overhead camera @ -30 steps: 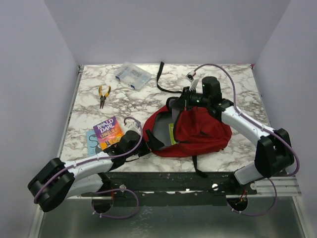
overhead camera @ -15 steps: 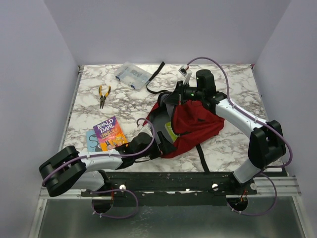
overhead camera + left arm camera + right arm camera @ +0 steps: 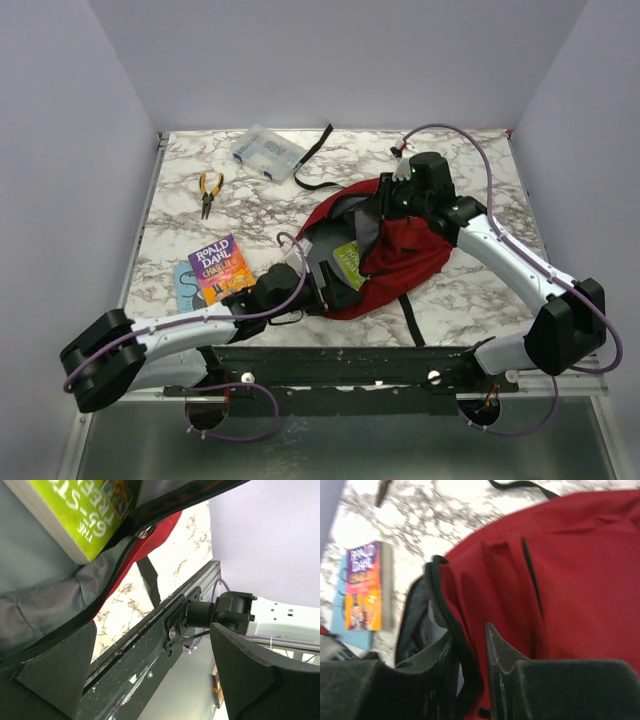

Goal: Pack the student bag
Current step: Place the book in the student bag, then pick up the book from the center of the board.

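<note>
The student bag (image 3: 410,250), dark red with black straps, lies at centre right of the table with its mouth gaping to the left. A green book (image 3: 348,262) shows inside against the grey lining, and fills the top of the left wrist view (image 3: 85,510). My right gripper (image 3: 385,195) hovers at the bag's upper rim. In the right wrist view its jaws (image 3: 469,632) stand a little apart, with the black zip edge of the bag (image 3: 570,555) running between them. My left gripper (image 3: 300,285) is wide open at the mouth's near-left edge and holds nothing (image 3: 152,630).
A Roald Dahl book (image 3: 218,268) lies on a blue booklet (image 3: 183,285) at front left. Yellow-handled pliers (image 3: 209,190) and a clear plastic box (image 3: 267,153) sit at back left. A loose black strap (image 3: 318,160) trails behind the bag. The metal rail runs along the near edge.
The right gripper's jaws have eased apart on the rim and the bag has sagged wider open, showing more of the green book. The left arm has pushed in toward the mouth.
</note>
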`<state>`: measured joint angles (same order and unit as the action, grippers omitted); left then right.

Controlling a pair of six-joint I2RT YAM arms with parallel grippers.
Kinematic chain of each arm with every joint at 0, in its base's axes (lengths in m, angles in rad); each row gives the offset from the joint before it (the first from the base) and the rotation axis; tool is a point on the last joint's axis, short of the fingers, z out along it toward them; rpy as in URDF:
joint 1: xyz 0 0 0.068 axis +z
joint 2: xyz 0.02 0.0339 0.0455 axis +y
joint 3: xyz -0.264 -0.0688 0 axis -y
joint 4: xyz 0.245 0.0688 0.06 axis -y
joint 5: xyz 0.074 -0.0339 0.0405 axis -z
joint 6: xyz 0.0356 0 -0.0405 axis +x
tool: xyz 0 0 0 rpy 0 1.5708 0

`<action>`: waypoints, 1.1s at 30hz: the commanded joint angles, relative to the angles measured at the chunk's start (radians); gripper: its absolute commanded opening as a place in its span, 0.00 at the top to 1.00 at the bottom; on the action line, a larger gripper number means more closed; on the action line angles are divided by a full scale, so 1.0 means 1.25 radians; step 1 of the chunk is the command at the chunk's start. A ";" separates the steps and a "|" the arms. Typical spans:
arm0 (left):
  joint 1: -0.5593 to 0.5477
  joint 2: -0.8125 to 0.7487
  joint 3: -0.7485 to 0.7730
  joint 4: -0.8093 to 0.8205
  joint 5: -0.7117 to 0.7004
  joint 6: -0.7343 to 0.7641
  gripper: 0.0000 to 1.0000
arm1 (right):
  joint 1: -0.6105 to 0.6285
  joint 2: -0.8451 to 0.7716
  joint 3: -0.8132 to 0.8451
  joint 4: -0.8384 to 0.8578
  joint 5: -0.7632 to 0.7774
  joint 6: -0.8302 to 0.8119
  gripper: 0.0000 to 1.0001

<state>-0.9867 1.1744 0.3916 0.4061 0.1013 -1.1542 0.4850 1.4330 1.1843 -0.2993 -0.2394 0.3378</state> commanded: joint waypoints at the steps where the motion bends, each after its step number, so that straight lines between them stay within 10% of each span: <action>1: 0.068 -0.138 -0.003 -0.137 0.001 0.136 0.03 | 0.000 -0.040 -0.071 -0.089 0.115 -0.021 0.67; 16: 0.479 -0.471 0.083 -0.603 0.114 0.379 0.02 | 0.035 -0.100 -0.031 -0.134 0.113 -0.018 0.26; 33: 0.680 -0.474 0.200 -0.793 -0.107 0.464 0.02 | 0.301 -0.032 0.089 0.047 0.133 0.132 0.13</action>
<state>-0.2005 0.5415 0.6388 -0.5186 0.0940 -0.5777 0.8177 1.3437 1.3441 -0.3885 0.0051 0.4011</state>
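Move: The left hand, open and empty at the bag's near-left mouth, has the Roald Dahl book some 28 cm to its left, 6 cm farther out and 9 cm lower, with the blue notebook partly beneath that book, about 31 cm left and 2 cm back. The green book in the bag is 6 cm ahead and 4 cm right. The right hand has the raised bag flap at its fingertips; from it the green book is about 13 cm back, 8 cm left, 17 cm below, the Roald Dahl book 15 cm back, 38 cm left. The left hand comes up and out of the bag mouth and sweeps some 24 cm left, with about 8 cm each of forward and up, to above the right side of the Roald Dahl book, turning counter-clockwise by some 30 degrees and levelling its fingers while they stay wide open. The right hand opens its fingers wide to let go of the bag flap, first sinking about 4 cm while drifting right and back, then lifting well clear over the bag, up, left and back. ##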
